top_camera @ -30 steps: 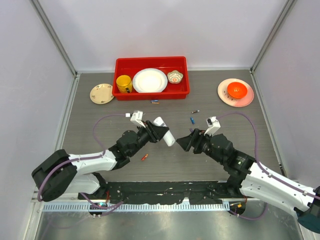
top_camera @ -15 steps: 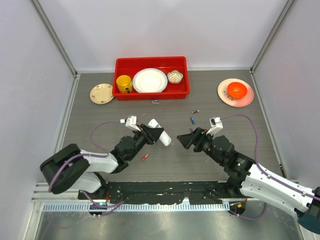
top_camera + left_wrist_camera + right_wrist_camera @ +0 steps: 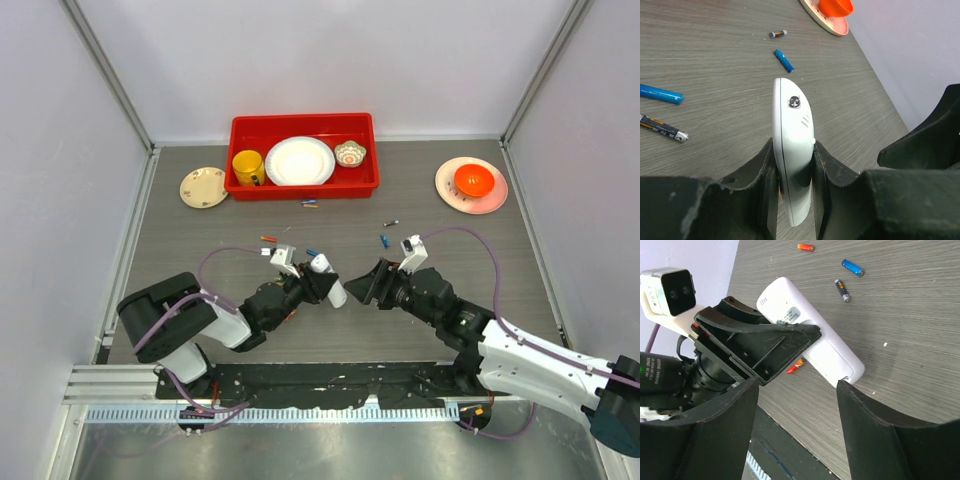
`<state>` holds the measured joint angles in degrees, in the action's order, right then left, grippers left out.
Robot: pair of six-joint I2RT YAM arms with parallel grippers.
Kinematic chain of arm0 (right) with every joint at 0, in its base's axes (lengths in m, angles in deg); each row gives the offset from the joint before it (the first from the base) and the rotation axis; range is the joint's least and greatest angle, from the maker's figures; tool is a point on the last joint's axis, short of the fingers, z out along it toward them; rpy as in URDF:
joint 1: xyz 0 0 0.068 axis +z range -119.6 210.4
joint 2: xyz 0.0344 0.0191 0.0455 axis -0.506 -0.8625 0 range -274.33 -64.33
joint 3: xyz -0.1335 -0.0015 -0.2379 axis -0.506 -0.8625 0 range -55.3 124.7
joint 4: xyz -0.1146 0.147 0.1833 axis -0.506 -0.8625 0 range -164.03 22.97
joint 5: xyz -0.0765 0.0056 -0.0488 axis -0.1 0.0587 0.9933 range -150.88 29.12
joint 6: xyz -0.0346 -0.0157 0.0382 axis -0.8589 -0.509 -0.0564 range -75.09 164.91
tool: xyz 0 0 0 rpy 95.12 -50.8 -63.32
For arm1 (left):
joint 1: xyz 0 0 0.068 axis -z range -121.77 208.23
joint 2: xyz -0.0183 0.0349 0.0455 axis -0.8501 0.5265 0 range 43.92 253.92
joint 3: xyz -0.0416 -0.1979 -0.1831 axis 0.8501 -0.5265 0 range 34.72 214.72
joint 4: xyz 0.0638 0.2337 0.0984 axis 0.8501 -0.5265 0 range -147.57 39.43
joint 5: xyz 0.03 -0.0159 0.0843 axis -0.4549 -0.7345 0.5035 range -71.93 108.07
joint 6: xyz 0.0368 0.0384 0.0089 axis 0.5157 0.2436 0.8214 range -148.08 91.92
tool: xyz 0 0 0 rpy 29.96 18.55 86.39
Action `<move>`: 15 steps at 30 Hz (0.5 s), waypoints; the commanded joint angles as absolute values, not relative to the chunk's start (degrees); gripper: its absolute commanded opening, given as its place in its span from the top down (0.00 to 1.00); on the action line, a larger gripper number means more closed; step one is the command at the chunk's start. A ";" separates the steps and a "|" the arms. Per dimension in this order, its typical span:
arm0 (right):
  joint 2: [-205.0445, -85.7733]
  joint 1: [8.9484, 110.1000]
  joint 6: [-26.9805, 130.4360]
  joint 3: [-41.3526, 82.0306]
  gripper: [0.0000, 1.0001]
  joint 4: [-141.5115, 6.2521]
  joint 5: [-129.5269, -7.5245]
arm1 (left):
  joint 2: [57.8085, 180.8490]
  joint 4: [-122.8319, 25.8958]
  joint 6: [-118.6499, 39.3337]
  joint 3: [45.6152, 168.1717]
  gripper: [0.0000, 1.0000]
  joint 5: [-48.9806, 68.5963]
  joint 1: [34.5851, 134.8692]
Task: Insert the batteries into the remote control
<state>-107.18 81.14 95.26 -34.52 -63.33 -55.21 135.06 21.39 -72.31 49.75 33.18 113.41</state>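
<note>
My left gripper (image 3: pixel 318 283) is shut on the remote control (image 3: pixel 328 279), a slim white bar held edge-up above the table. The left wrist view shows its jaws (image 3: pixel 794 150) pinching the remote control (image 3: pixel 791 125) by its sides. My right gripper (image 3: pixel 370 284) stands open just right of it, holding nothing. In the right wrist view the remote control (image 3: pixel 812 340) ends close to one right fingertip (image 3: pixel 842 387). Loose batteries lie around: a blue one (image 3: pixel 383 240), a dark one (image 3: pixel 391 223), an orange-red one (image 3: pixel 268 239), and another orange-red one (image 3: pixel 796 367) under the left gripper.
A red tray (image 3: pixel 302 187) at the back holds a yellow mug, a white plate and a small bowl. A cream saucer (image 3: pixel 204 187) lies to its left. At the back right, a pink plate (image 3: pixel 445 190) carries an orange bowl. Purple cables loop over both arms.
The left arm has lowered the remote toward the table, uncovering two batteries behind it. The right gripper has shifted slightly left toward the remote's end.
</note>
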 commanded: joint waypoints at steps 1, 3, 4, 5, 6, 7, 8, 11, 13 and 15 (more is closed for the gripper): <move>-108.36 80.23 98.43 -34.73 0.35 -56.05 -57.98 | 134.89 37.41 -64.38 50.28 1.00 39.51 114.56; -108.89 79.71 99.31 -35.95 0.40 -53.08 -59.30 | 135.41 38.02 -63.59 49.76 1.00 40.83 114.83; -109.41 79.27 100.45 -36.48 0.45 -52.02 -59.74 | 135.59 38.02 -63.24 49.58 1.00 41.35 115.00; -109.76 78.57 100.89 -37.27 0.48 -50.96 -60.09 | 135.68 38.02 -62.10 49.58 1.00 41.88 115.35; -110.12 78.04 101.42 -37.71 0.50 -49.04 -62.18 | 135.85 38.02 -61.48 49.58 1.00 43.02 115.62; -110.55 77.34 101.95 -38.07 0.52 -48.15 -63.25 | 135.94 38.02 -60.95 49.75 1.00 43.20 115.79; -111.78 76.72 103.35 -39.03 0.52 -47.09 -64.39 | 135.94 38.02 -60.17 49.75 1.00 43.64 116.06; -113.54 72.77 107.55 -42.09 0.53 -41.13 -69.05 | 136.03 38.02 -59.19 50.19 1.00 46.27 116.15; -115.74 70.22 109.85 -43.69 0.53 -35.50 -71.86 | 136.21 38.02 -59.02 50.28 1.00 48.29 116.15; -118.45 69.34 111.35 -44.75 0.52 -31.46 -73.36 | 137.00 38.11 -59.02 50.54 1.00 48.57 116.15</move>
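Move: The remote control sits pinched in the left fingers, its middle within about 1 cm of them, slightly back and right. From the empty right hand, the remote's middle is roughly 4 cm ahead, 7 cm left and 4 cm lower. On the table, some 14 cm below the right hand, the black battery lies about 9 cm ahead and 12 cm left, the left blue battery 13 cm ahead and 12 cm left, and the right blue battery 14 cm ahead and 6 cm right. Still pinching the remote, the left hand draws it about 2 cm left and forward, away from the right hand, tilting upward and turning a little counter-clockwise. Touching nothing, the right hand first edges up and left, then sinks roughly 2.5 cm and goes forward 1.5 cm; its left side rises, its fingers tip down, and they narrow from wide to about half open. ##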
